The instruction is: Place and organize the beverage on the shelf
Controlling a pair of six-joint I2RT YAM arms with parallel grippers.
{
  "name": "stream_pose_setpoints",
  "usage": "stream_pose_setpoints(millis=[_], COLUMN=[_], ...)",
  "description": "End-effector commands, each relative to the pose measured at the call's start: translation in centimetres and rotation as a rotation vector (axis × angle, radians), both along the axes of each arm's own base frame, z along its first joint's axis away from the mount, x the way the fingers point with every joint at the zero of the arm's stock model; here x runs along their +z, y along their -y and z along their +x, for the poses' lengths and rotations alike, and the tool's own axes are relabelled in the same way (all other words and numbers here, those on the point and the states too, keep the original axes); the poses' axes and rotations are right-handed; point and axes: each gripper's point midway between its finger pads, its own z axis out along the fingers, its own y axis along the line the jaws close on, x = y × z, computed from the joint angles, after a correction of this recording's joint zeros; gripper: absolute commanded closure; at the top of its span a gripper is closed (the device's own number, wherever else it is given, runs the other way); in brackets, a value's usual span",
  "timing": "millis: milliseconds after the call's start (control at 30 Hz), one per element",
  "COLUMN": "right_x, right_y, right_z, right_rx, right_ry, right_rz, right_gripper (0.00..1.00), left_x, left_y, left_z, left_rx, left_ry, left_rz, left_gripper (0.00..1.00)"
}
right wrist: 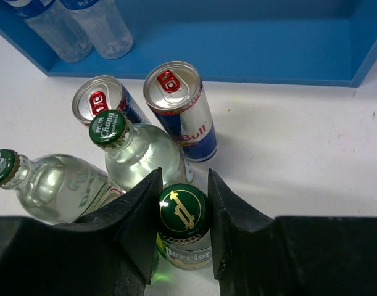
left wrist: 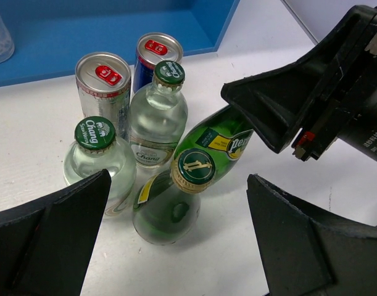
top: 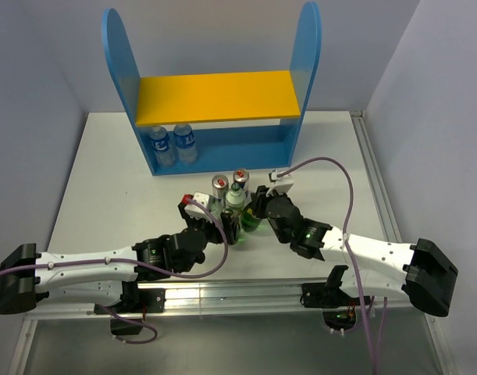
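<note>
The shelf (top: 218, 95) stands at the back with a yellow upper board and a blue base (right wrist: 250, 49). Two water bottles (top: 173, 144) stand on the base at its left. In the middle of the table is a cluster of drinks: two Red Bull cans (right wrist: 182, 111), two clear Chang bottles (left wrist: 156, 117) and two green bottles. My right gripper (right wrist: 183, 188) is shut on the cap and neck of a green Perrier bottle (right wrist: 182, 214), which leans in the left wrist view (left wrist: 228, 140). My left gripper (left wrist: 176, 246) is open, with the other green bottle (left wrist: 171, 209) between its fingers, untouched.
Both grippers (top: 222, 223) (top: 255, 208) meet at the cluster, close to each other. White walls close in the table on the left, right and back. A metal rail (top: 238, 293) runs along the near edge.
</note>
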Motion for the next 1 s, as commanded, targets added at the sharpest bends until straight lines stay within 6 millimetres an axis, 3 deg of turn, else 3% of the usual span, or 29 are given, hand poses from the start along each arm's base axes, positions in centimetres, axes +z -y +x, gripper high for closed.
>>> stream_pose_setpoints(millis=[0, 33, 300, 400, 433, 500, 600, 633, 667, 700, 767, 800, 867, 933, 967], right_x=[2.4, 4.0, 9.9, 13.1, 15.3, 17.8, 25.0, 26.4, 27.7, 30.3, 32.3, 34.9, 37.2, 38.3, 37.4], right_y=[0.7, 0.9, 2.3, 2.8, 2.9, 3.6, 4.2, 4.3, 5.0, 4.8, 5.6, 5.3, 5.5, 5.3, 4.4], right_z=[0.3, 0.4, 1.3, 1.7, 1.8, 2.0, 2.7, 2.9, 3.5, 4.0, 5.2, 5.9, 7.5, 8.6, 10.2], right_rx=[-0.046, -0.059, -0.119, -0.146, -0.155, -0.175, -0.196, -0.201, -0.218, -0.213, -0.242, -0.235, -0.249, -0.255, -0.250], right_ry=[0.042, 0.067, 0.156, 0.205, 0.234, 0.284, 0.376, 0.390, 0.415, 0.445, 0.458, 0.486, 0.509, 0.523, 0.498], right_rz=[0.028, 0.045, 0.001, -0.011, 0.013, -0.015, 0.029, 0.048, 0.009, 0.031, 0.018, 0.044, 0.036, 0.018, -0.021], right_gripper=[1.00, 1.00, 1.00, 1.00, 1.00, 1.00, 1.00, 1.00, 1.00, 1.00, 1.00, 1.00, 1.00, 1.00, 1.00], left_x=[0.5, 0.4, 0.3, 0.4, 0.1, 0.3, 0.1, 0.1, 0.0, 0.0, 0.0, 0.1, 0.1, 0.0, -0.1], left_y=[0.8, 0.9, 0.9, 0.6, 0.5, 0.4, 0.3, 0.3, 0.3, 0.3, 0.2, 0.1, 0.1, 0.1, 0.1], left_z=[-0.2, -0.2, -0.3, -0.3, -0.4, -0.4, -0.4, -0.4, -0.5, -0.5, -0.5, -0.5, -0.6, -0.6, -0.6], left_rx=[-0.017, -0.017, -0.014, -0.011, -0.013, -0.012, -0.011, -0.012, -0.014, -0.014, -0.014, -0.012, -0.018, -0.021, -0.021], left_ry=[0.012, 0.012, 0.015, 0.018, 0.017, 0.017, 0.016, 0.015, 0.015, 0.015, 0.015, 0.016, 0.016, 0.015, 0.015], left_rz=[-0.031, -0.032, -0.042, -0.052, -0.046, -0.053, -0.047, -0.047, -0.043, -0.043, -0.047, -0.053, -0.055, -0.052, -0.050], left_gripper=[0.01, 0.01, 0.01, 0.01, 0.01, 0.01, 0.01, 0.01, 0.01, 0.01, 0.01, 0.01, 0.01, 0.01, 0.01])
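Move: My right hand already pinches a green bottle by its neck, and the right part of the yellow shelf lies about 30 cm ahead, 5 cm to the right and 11 cm above that hand. Beside it stand a clear bottle 5 cm ahead and 7 cm left, the second green bottle 6 cm back and 7 cm left, and the nearer-in-line can 13 cm ahead and 4 cm left. From my left hand the held bottle is some 8 cm ahead and 10 cm right. With my right fingers keeping their pinch on the green bottle's neck, I first ease it a couple of centimetres to the right, out of the cluster, rolling the hand slightly. Then I sweep it steeply up, about 34 cm, bending forward some 9 cm and a little farther right towards the yellow shelf, while my wrist tips the fingers up about 25 degrees and turns clockwise. ##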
